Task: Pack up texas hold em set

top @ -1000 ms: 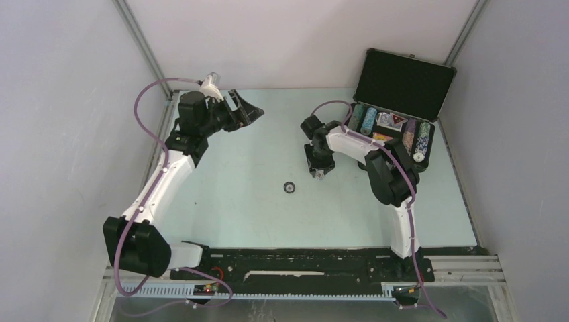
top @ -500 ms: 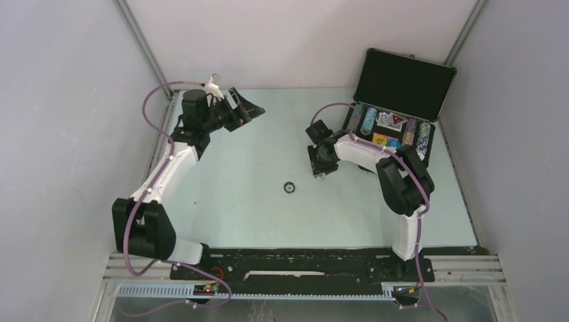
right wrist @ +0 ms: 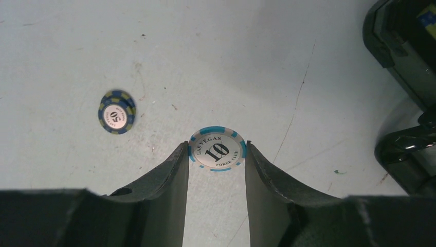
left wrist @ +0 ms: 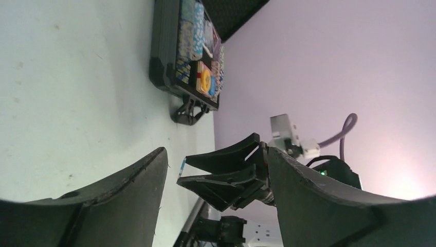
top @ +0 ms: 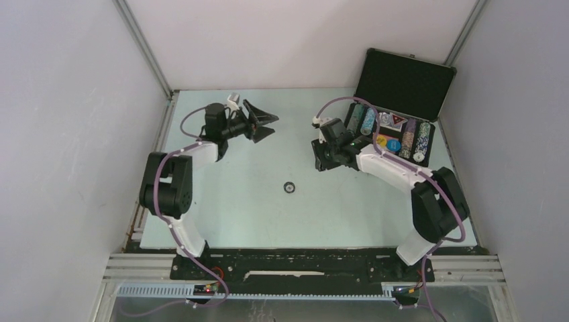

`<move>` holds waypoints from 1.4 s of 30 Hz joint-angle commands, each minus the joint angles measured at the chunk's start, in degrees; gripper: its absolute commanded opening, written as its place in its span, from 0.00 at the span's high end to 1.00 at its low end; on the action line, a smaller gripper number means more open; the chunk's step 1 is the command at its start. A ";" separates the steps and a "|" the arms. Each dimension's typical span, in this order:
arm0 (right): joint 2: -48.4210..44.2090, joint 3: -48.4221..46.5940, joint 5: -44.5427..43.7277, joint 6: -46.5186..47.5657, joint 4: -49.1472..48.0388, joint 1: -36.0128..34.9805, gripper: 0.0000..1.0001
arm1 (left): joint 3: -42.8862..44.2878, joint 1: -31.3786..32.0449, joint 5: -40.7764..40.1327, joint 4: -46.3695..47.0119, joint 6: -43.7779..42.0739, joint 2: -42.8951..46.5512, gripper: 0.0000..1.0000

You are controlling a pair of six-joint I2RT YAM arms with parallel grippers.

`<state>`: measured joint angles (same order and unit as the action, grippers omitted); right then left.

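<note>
The black silver-trimmed briefcase [top: 429, 144] lies open at the back right, lid [top: 404, 84] upright, with rows of striped chips [top: 368, 121] and a yellow disc [top: 381, 141] inside. My right gripper [top: 319, 159] hovers just left of the case, shut on a white and light-blue "10" chip [right wrist: 217, 149] pinched by its rim between the fingertips [right wrist: 180, 159]. In the left wrist view that chip [left wrist: 181, 168] shows edge-on. A blue and yellow "50" chip [top: 290, 187] lies flat on the table [right wrist: 116, 111]. My left gripper [top: 263, 125] is open and empty at the back centre-left, facing the right gripper.
The case's corner [right wrist: 401, 41] sits close to the right of my right gripper. In the left wrist view the case [left wrist: 167, 51] lies beyond, with its handle [left wrist: 189, 110] at the near side. Grey walls and a metal frame post [top: 144, 47] close in the pale green table [top: 235, 201].
My left arm has folded in and its open gripper has moved right toward the table's centre. My right gripper has risen, keeping the "10" chip.
</note>
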<state>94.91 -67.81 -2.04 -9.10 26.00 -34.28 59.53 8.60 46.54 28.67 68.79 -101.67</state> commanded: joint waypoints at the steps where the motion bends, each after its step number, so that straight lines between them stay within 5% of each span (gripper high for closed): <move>1: -5.99 1.65 3.10 4.59 -4.20 -0.80 0.62 | 0.46 4.73 4.87 10.51 5.61 -1.34 0.25; 9: -14.94 5.24 5.69 7.91 -6.18 -1.90 0.61 | 2.55 10.95 6.11 7.93 2.96 -2.98 0.42; 17: -17.45 6.51 6.41 8.93 -7.94 -2.41 0.61 | 11.16 13.31 5.25 -18.30 -16.71 -1.87 0.40; 35: -19.28 8.10 6.86 10.56 -10.30 -2.45 0.62 | 16.78 18.40 8.59 -27.87 -24.33 -4.15 0.47; 42: -19.20 8.06 7.19 10.64 -10.31 -2.46 0.62 | 19.43 20.49 9.27 -33.58 -28.42 -5.05 0.60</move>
<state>77.78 -59.66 4.95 0.62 17.67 -36.16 74.91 27.88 54.26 -0.16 45.30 -106.65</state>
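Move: About 17 cm to the left hand's right, 8 cm back and 10 cm below is the white-and-blue poker chip, already pinched in the right fingertips. The dark chip on the table lies some 12 cm back, 6 cm right and 19 cm below the left hand. From the right hand, the left fingertips are about 8 cm forward, 17 cm left and 10 cm up; the dark chip is 4 cm back, 11 cm left and 8 cm down. Swinging some 13 cm right and 10 cm back, quickly then creeping, the left hand nears the held chip, turning about 30 degrees clockwise to point right while its fingers close partway, one above and one below the chip's level. The right hand lifts the chip 8 cm and slightly back, tilting fingers upward and turning counter-clockwise, then holds it nearly still. Contact by the left fingers isn't visible. ##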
